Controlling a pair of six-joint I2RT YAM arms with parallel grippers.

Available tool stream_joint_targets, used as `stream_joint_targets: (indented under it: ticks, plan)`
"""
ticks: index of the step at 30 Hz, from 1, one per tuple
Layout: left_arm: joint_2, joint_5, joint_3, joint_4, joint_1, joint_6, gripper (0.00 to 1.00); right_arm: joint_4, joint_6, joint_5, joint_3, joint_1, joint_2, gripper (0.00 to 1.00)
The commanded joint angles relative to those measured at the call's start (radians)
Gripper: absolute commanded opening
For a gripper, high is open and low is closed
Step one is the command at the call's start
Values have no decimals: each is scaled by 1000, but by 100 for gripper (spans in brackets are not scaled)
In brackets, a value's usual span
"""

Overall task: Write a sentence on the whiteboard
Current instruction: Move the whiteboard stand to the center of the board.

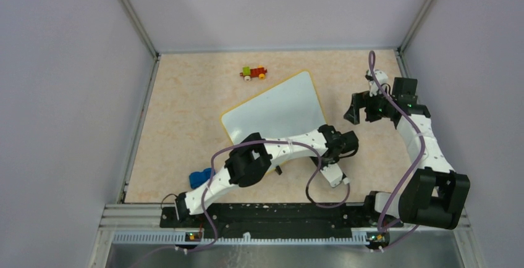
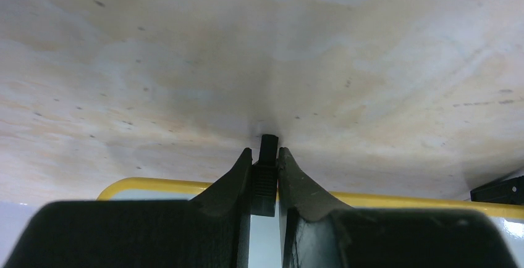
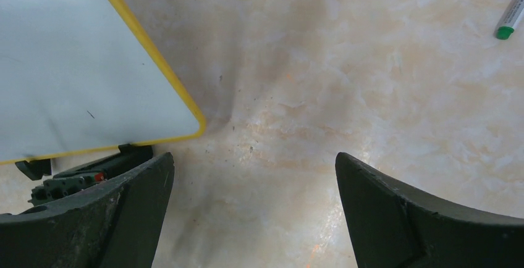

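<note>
The whiteboard [image 1: 275, 110] lies tilted in the middle of the table, white with a yellow rim [image 2: 154, 186]. No sentence shows on the part of its surface that I can see. My left gripper [image 1: 349, 143] is at the board's near right corner. In the left wrist view it [image 2: 266, 152] is shut on a small black ribbed piece [image 2: 267, 147] that looks like one of the board's clips, with its tip against the tabletop. My right gripper [image 1: 355, 110] hovers right of the board, wide open [image 3: 254, 157] and holding nothing. The board's corner [image 3: 185, 120] is at the left of the right wrist view.
A white marker with a green end [image 3: 510, 15] lies on the table, to the right of the board. A small coloured toy [image 1: 254, 72] sits behind the board. A blue object [image 1: 199, 177] lies by the left arm's base. Walls close in three sides.
</note>
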Motion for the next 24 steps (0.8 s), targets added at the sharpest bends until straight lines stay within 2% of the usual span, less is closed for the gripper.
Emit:
stream_joint_targets:
  ticks: [1, 5, 8, 13, 18, 21, 22, 24]
  plan:
    - [45, 80, 102, 84, -25, 43, 0, 0, -10, -2, 59, -15, -37, 99]
    - [53, 66, 104, 106, -31, 51, 0, 0, -9, -4, 60, -21, -38, 99]
    - [46, 58, 104, 117, -33, 48, 7, 2, -9, 0, 60, -21, -38, 99]
    - [11, 67, 93, 106, -34, 21, 42, 8, -3, -3, 60, -26, -40, 99]
    - [-64, 99, 39, 108, -35, 4, 61, 20, 6, -18, 58, -29, -48, 99]
    - [-124, 132, -16, 110, -35, -4, 66, 30, 14, -24, 63, -30, -52, 99]
    - [-146, 138, -39, 113, -35, -4, 81, 35, 19, -26, 64, -32, -56, 99]
    - [-189, 145, -94, 123, -35, -8, 88, 46, 27, -40, 68, -40, -65, 99]
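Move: The stand's right black foot is already pinched between my left fingers at the board's near edge. From my left hand, the other black foot is about 12 cm left and 3 cm back. The whiteboard's centre lies roughly 13 cm ahead and 12 cm left, and its near right corner some 5 cm ahead and 5 cm right. From my right hand, the pinched foot is about 14 cm left, 10 cm back and some 12 cm below. I finish the drag with my left hand: still gripping the foot, I pull it about 1.5 cm to my right and pause. Then I spread the fingers wide to let the foot go, fingertips swinging roughly 10 degrees to the right as the hand shifts another 2 cm right. At the end I draw back about 2 cm and start to rise off the edge. ##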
